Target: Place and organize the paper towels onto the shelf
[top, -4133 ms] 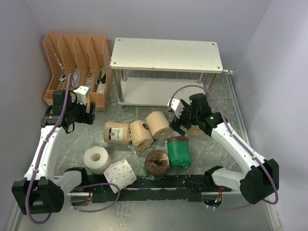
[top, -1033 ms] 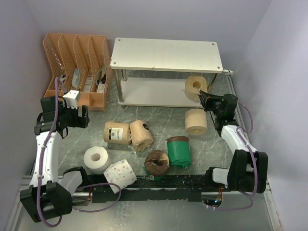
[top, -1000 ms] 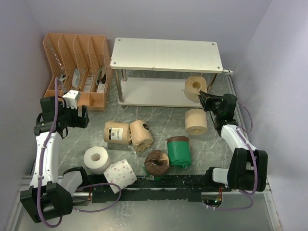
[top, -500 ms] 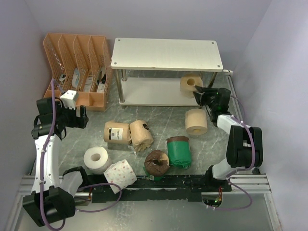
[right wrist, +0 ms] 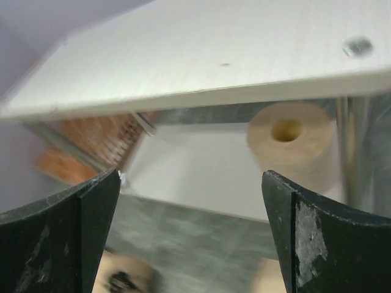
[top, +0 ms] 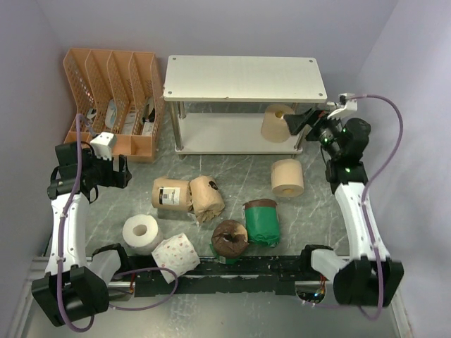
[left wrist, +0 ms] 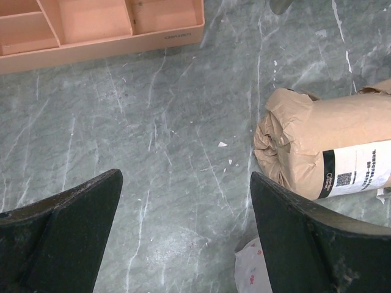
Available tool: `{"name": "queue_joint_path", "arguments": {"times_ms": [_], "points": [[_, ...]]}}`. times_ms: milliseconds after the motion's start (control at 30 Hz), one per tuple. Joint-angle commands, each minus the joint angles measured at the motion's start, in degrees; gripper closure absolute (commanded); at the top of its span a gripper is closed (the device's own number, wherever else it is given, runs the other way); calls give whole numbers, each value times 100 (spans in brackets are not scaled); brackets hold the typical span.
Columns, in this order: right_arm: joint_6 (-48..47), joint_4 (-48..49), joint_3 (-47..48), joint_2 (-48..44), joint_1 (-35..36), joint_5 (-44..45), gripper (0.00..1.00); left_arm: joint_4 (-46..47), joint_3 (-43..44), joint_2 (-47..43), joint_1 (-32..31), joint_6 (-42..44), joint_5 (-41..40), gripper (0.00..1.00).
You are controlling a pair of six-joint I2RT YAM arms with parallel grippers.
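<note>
The shelf (top: 245, 79) stands at the back middle. One bare tan roll (top: 275, 124) stands on the lower board's right end; it also shows in the right wrist view (right wrist: 292, 141). My right gripper (top: 301, 120) is open and empty just right of it, apart from it (right wrist: 190, 213). Another bare tan roll (top: 287, 177) lies on its side on the table. Two tan-wrapped rolls (top: 171, 193) (top: 206, 196), a white roll (top: 141, 232), a dotted roll (top: 176, 255) and two green rolls (top: 261, 221) (top: 230, 239) lie in the middle. My left gripper (top: 121, 171) is open over bare table (left wrist: 183, 232), left of a tan-wrapped roll (left wrist: 324, 146).
An orange slotted file organizer (top: 113, 98) stands at the back left, its base in the left wrist view (left wrist: 104, 30). The dotted roll's edge (left wrist: 253, 273) shows by my left gripper's right finger. Walls close the left, back and right sides.
My right gripper carried the bare tan roll onto the lower board, let it go and drew back and up. The left arm has barely moved.
</note>
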Motion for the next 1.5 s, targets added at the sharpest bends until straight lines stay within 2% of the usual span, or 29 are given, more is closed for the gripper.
{"name": "queue_joint_path", "arguments": {"times_ms": [0, 100, 233, 300, 367, 533, 867, 933, 1033, 1200, 1267, 1433, 1467], "points": [[-5064, -2525, 201, -807, 2, -918, 3, -89, 4, 112, 64, 111, 237, 3], [-7077, -3178, -335, -1129, -44, -394, 9, -145, 34, 148, 67, 137, 285, 3], [-9491, -4035, -1222, -1067, -116, -90, 27, -162, 47, 174, 66, 163, 342, 3], [-10126, -4321, -1441, -974, -149, -64, 33, -182, 51, 188, 61, 185, 391, 3], [-10389, -4448, -1512, -863, -180, -135, 34, -205, 45, 216, 66, 219, 460, 3], [-10326, -4712, -1164, -320, -183, -454, 34, -268, 67, 317, 67, 264, 522, 3], [-10038, -4196, -1116, 306, -190, -667, 35, -200, 26, 131, 67, 221, 502, 3], [-10095, -4145, -1187, 317, -183, -708, 49, -211, 31, 155, 75, 232, 502, 3], [-10068, -4266, -1086, 379, -183, -770, 100, -231, 48, 209, 68, 238, 514, 3], [-9796, -4902, -703, 238, -191, -856, 100, -257, 66, 342, 70, 250, 526, 3], [-8968, -4696, -620, 42, -296, -837, 100, -280, 76, 378, 67, 258, 517, 3], [-7921, -5790, 155, 246, -864, -2541, 100, -240, 62, 368, 72, 217, 465, 3], [-8027, -6290, 414, 397, -868, -2935, 100, -240, 61, 373, 70, 202, 457, 3]]}}
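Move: The tan paper roll I go for next lies on the table about 8 cm back from my right hand, level with it sideways and some 26 cm below. The roll already set on the lower shelf stands 7 cm ahead of that hand, 4 cm left and 19 cm down; the green pack lies about 22 cm back and 8 cm left, at table height. From my left hand the tan roll is roughly 49 cm right, 4 cm ahead and 11 cm lower. I swing my empty right hand back out from the shelf and steeply down to the tan roll, about 24 cm lower and a little right, rolling the hand's left side under until the fingers slant down and forward-left. After easing 2 or 3 cm forward again, I shut the part-closed fingers on the roll's right side, pinching its outer paper, then raise the hand some 3 cm. ##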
